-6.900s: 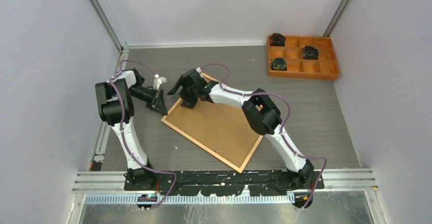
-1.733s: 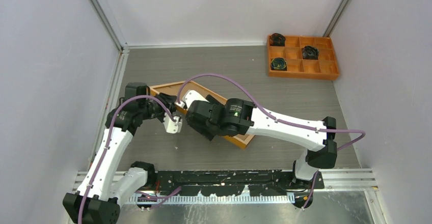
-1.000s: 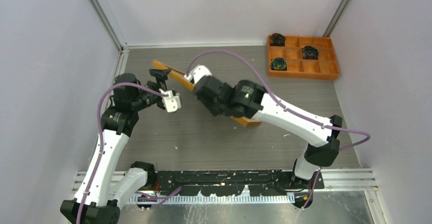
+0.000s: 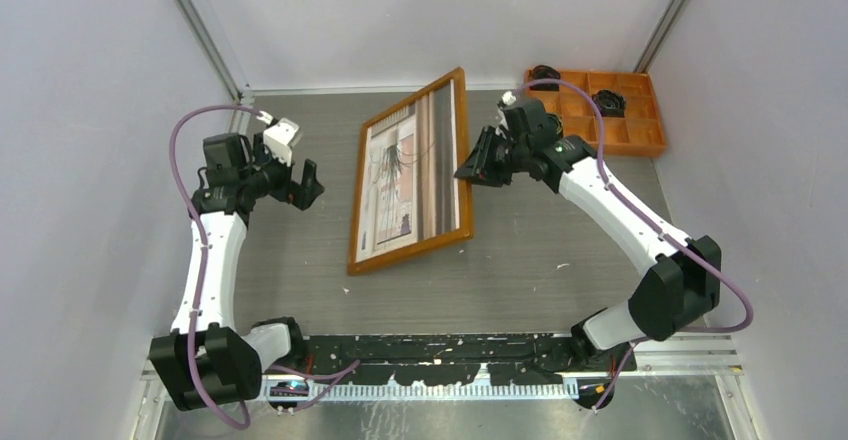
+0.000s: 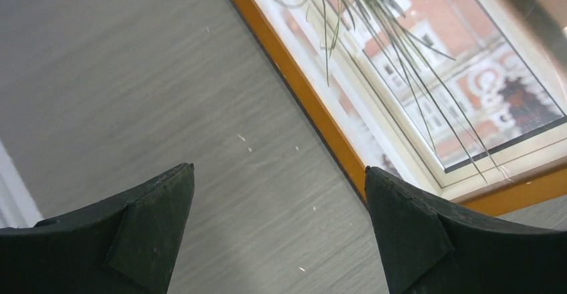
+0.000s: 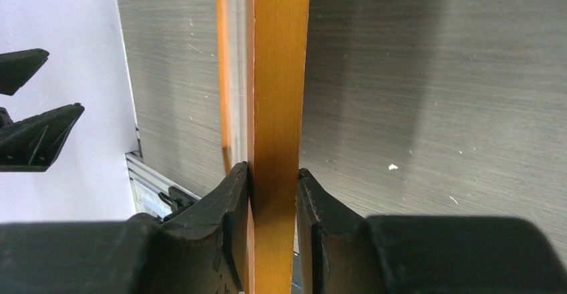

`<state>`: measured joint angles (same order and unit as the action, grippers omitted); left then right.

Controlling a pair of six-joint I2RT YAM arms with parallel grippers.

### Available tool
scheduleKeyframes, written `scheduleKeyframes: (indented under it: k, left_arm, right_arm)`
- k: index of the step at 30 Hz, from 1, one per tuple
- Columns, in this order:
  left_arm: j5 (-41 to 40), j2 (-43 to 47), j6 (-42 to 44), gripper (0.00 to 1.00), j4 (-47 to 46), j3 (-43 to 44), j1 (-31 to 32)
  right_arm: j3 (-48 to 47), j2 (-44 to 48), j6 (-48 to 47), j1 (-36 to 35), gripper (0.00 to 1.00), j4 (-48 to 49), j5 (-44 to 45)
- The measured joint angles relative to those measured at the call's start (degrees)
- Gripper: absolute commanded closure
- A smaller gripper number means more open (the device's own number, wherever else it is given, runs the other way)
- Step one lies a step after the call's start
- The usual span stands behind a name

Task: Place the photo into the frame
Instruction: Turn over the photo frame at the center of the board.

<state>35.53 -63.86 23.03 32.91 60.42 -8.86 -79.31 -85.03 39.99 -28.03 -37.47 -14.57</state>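
The frame [image 4: 466, 160], thin orange-brown wood, stands tilted in the middle of the table, its right long edge lifted. The photo [image 4: 410, 175] of a spiky plant at a window shows inside it, facing up and left. My right gripper [image 4: 472, 170] is shut on that lifted edge; in the right wrist view both fingers press the wooden bar [image 6: 277, 73] at the gripper [image 6: 273, 174]. My left gripper [image 4: 308, 185] hangs open, left of the frame and apart from it. The left wrist view shows the frame's border [image 5: 314, 113] and photo [image 5: 428, 60] beyond the empty gripper [image 5: 279, 174].
An orange compartment tray [image 4: 600, 146] with dark coiled items stands at the back right, just behind my right arm. Grey walls close in the table on the left, back and right. Small white specks lie on the tabletop.
The frame has turned from lying face down to showing its photo side and moved toward the back. My left gripper opened fully and rose. My right arm swung right, now holding the frame.
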Motion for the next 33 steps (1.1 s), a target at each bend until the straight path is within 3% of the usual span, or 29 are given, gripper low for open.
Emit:
scheduleKeyframes:
  k: [5, 11, 17, 25, 29, 33]
  left_arm:
    - [-1.2, 0.15, -1.79, 0.0, -0.5, -6.08, -0.92]
    - [-2.19, -0.11, -3.21, 0.0, -1.57, -8.61, -1.68]
    - [-3.67, -2.71, -3.39, 0.0, -3.08, -9.4, -2.14]
    - [-4.79, -3.69, -2.25, 0.0, -3.13, -9.6, -2.14]
    - [-5.01, -3.78, -1.51, 0.0, -3.08, -9.6, -2.14]
    - [-5.14, -3.98, -1.38, 0.0, -3.06, -9.6, -2.14]
  right_arm:
    - [13.46, 3.89, 0.92, 1.44, 0.92, 8.68, -2.64]
    - [23.17, 4.04, 0.92, 1.62, 0.88, 16.5, -3.98]
    - [30.71, 3.98, 0.72, 1.62, 0.84, 22.45, -2.45]
    - [37.59, 1.31, 0.72, 1.53, 0.71, 30.18, -0.61]
    - [38.25, -0.57, 0.66, 1.51, 0.49, 31.36, 0.42]
    - [38.23, -0.83, -0.35, 1.46, 0.2, 31.47, 2.54]
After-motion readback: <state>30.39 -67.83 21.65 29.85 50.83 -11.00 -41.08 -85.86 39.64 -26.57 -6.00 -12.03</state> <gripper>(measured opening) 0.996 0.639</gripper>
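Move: The right hand is already gripping the tilted photo frame by its raised right edge. The resting place for that edge is about 20 cm below, 4 cm back and 4 cm to the right. The frame's middle hangs some 8 cm left, 2 cm ahead and 10 cm below, and the orange compartment tray stands 29 cm right, 20 cm ahead and 19 cm below. From the empty left hand the frame's middle is about 17 cm right, 2 cm ahead and 10 cm lower. Keeping its pinch on the photo frame's raised right edge, the right hand lowers that edge nearly 19 cm onto the board, drawing back and to the right about 4 cm each. Only once down does it open its fingers and let go, staying astride the rim. The left hand, empty and wide open, sinks some 8 cm beside the frame, its fingers tipping down a little. ##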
